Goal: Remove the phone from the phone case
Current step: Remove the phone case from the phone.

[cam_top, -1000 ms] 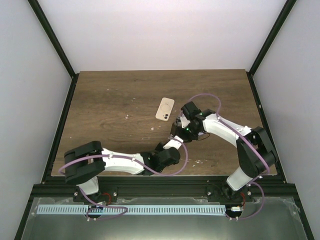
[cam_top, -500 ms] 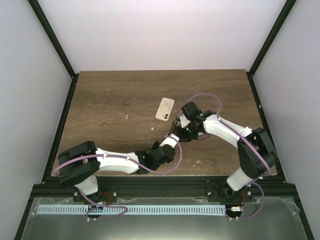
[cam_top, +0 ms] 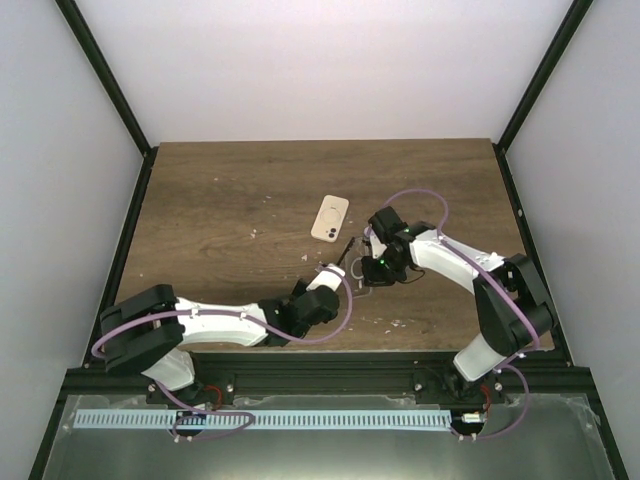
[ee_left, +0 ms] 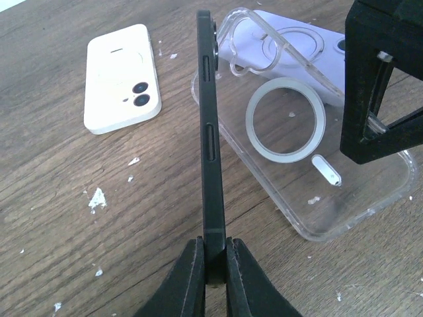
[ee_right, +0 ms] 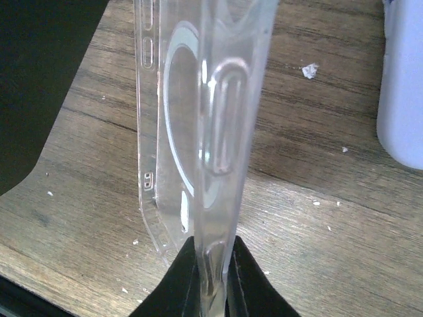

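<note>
My left gripper (ee_left: pixel 213 264) is shut on the bottom edge of a black phone (ee_left: pixel 210 132), which it holds edge-on, upright and free of the case. The clear phone case (ee_left: pixel 310 172), with a white ring on its back, is held up just right of the phone. My right gripper (ee_right: pixel 213 264) is shut on the case's rim (ee_right: pixel 211 119). The black phone also shows at the left of the right wrist view (ee_right: pixel 39 79). In the top view the left gripper (cam_top: pixel 333 272) and right gripper (cam_top: pixel 366 262) sit close together mid-table.
A white phone (cam_top: pixel 330 218) lies camera side up behind the grippers, also seen in the left wrist view (ee_left: pixel 122 76). A lavender phone-shaped object (ee_left: pixel 291 46) lies just beyond the clear case, and shows in the right wrist view (ee_right: pixel 403 86). White flecks dot the wooden table (cam_top: pixel 220 200).
My left arm has drawn back to the left and its gripper, with the black phone, has shifted left, away from the right gripper. The right gripper has stayed nearly in place.
</note>
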Motion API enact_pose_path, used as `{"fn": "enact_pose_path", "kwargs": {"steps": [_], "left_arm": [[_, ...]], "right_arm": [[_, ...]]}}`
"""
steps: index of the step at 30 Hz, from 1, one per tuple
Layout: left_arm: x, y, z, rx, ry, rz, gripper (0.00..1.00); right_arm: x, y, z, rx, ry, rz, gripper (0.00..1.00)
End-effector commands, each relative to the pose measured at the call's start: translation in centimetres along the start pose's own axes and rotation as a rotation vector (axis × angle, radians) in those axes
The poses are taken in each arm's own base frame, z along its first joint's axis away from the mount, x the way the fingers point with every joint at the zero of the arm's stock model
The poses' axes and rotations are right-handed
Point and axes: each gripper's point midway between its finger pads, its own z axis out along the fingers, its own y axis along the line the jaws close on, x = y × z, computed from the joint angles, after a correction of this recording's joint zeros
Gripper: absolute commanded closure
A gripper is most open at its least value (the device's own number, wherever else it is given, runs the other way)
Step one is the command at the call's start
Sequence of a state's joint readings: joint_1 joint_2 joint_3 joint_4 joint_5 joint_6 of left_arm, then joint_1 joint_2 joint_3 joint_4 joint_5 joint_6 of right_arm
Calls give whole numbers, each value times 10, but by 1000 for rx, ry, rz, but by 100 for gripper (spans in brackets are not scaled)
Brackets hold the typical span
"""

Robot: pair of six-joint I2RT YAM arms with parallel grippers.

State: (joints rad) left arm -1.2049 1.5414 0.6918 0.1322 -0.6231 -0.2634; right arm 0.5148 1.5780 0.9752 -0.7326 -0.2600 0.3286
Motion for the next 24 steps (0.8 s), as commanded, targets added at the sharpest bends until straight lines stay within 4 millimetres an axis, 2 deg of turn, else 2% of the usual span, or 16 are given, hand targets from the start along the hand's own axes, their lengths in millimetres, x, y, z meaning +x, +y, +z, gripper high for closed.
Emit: {"fn": "enact_pose_path", "kwargs": {"steps": [1,6,11,16,20,24], "left_arm": [[-5,9,-5,-11,-20,-40,100],[-11,9,-11,5,-35,-36,100],[-29,9,-30,55,-92,-25,100],[-39,12,-51,77,-122,-14,100],[-34,21,-59,54,-123,-7,100],[-31,27,-63,33,-130,3,100]], "right_arm": [[-2,-12,0,77,-12,-29,99],[-8,-16,-2,105,-36,-28,99],[-18,-23,-9,147,-70,-25,99],[-47,-34,-25,192,-153,-55,99],[-64,-49,-51,202,-236,-86,99],[-78,-71,-91,213,-385,-150,99]]}}
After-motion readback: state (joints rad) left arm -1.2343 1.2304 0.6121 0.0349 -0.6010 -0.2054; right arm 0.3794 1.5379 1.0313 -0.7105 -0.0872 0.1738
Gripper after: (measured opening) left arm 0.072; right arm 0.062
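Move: The black phone in the left gripper is already out of the clear case, which the right gripper holds: the case's middle lies about 6 cm to the left hand's right, 2 cm ahead and some 3 cm below. From the right hand, the lavender phone is roughly 8 cm ahead, 7 cm to the right and 5 cm below. The beige phone stands about 14 cm to the left of the lavender one and 8 cm farther out. Keep the clear case pinched in the right gripper and, after a brief hold, swing it forward and right about 8 cm towards and over the lavender phone, rising slightly as the fingertips tip forward some 15 degrees. Lift the left gripper about 6 cm with its grip kept on the black phone, easing back and left, away from the case. ##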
